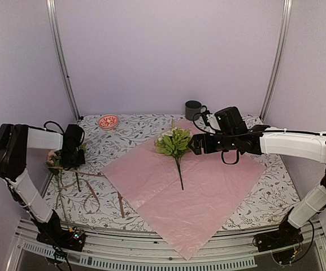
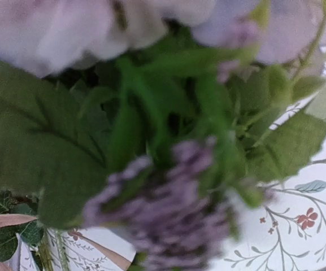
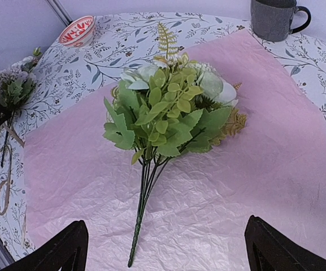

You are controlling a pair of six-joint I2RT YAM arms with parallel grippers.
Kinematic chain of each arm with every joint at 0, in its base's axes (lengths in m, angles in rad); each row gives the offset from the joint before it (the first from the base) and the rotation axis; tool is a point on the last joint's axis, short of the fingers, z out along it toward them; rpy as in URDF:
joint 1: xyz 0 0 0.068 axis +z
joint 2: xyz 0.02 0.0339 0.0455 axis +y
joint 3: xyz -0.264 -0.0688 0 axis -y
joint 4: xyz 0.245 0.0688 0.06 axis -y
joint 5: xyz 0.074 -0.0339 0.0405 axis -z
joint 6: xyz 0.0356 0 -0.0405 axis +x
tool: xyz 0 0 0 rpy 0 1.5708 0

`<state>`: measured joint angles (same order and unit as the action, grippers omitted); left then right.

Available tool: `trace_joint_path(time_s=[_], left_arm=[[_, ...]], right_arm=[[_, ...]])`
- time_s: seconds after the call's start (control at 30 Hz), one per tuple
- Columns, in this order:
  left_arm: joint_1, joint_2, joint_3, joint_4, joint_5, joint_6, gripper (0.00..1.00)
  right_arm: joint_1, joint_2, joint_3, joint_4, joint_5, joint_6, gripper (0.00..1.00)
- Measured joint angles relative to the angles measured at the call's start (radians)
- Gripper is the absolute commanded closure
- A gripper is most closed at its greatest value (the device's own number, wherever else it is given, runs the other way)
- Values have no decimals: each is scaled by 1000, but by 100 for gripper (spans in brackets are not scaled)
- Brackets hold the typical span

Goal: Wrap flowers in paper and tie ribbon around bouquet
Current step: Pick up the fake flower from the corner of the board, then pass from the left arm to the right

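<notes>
The lilac-pink paper (image 1: pixel 208 192) lies flat across the middle of the table. On it rests a bunch of flowers (image 1: pixel 174 142) with green leaves and white blooms, its stalk (image 3: pixel 137 226) pointing toward the front edge. My right gripper (image 1: pixel 195 145) hovers open just right of that bunch, and its fingertips (image 3: pixel 75 240) point toward its leafy head from well above the table. At the far left my left gripper (image 1: pixel 72 155) is shut on a second clump of pink flowers (image 1: pixel 54 160). Blurred leaves and lilac blooms (image 2: pixel 174 203) fill the left wrist view and hide its jaws. The beige ribbon (image 1: pixel 66 185) curls next to them.
A grey mug (image 1: pixel 193 109) stands at the back behind the paper. A red-and-white bowl (image 1: pixel 108 121) sits at the back left. Loose brown stalks (image 1: pixel 120 204) lie on the floral-printed cloth (image 1: pixel 264 197) left of the paper.
</notes>
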<state>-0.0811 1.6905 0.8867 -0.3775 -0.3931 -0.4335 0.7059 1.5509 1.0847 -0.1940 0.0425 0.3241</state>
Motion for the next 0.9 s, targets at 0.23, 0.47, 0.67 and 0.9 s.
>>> trace_joint_path(time_s=[0.23, 0.47, 0.67, 0.9], left_arm=[[-91, -299, -95, 99, -38, 31, 100], [-290, -666, -183, 290, -148, 137, 100], [-610, -887, -232, 584, -188, 451, 100], [-908, -834, -114, 770, -174, 689, 100]], right_arm=[[0, -21, 0, 3, -1, -11, 1], [0, -82, -5, 100, -105, -71, 1], [0, -185, -49, 280, -229, -135, 0], [9, -194, -48, 480, -580, -174, 5]])
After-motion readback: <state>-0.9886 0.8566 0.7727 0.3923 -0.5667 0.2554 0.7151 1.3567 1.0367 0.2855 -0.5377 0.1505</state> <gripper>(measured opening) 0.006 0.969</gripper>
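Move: The left fingers are already shut on the flower in the board's left corner. The bouquet on the pink paper lies about 42 cm to that hand's right and 4 cm farther out, at about its height; the roses lie some 9 cm left and 2 cm ahead, the red bowl about 21 cm ahead and 9 cm right. From the open right hand, the bouquet is roughly 5 cm ahead, 6 cm left and 14 cm below. Left arm whisks the pinched flower 40 cm up and 25 right, tipping level; the open right hand rises too. ##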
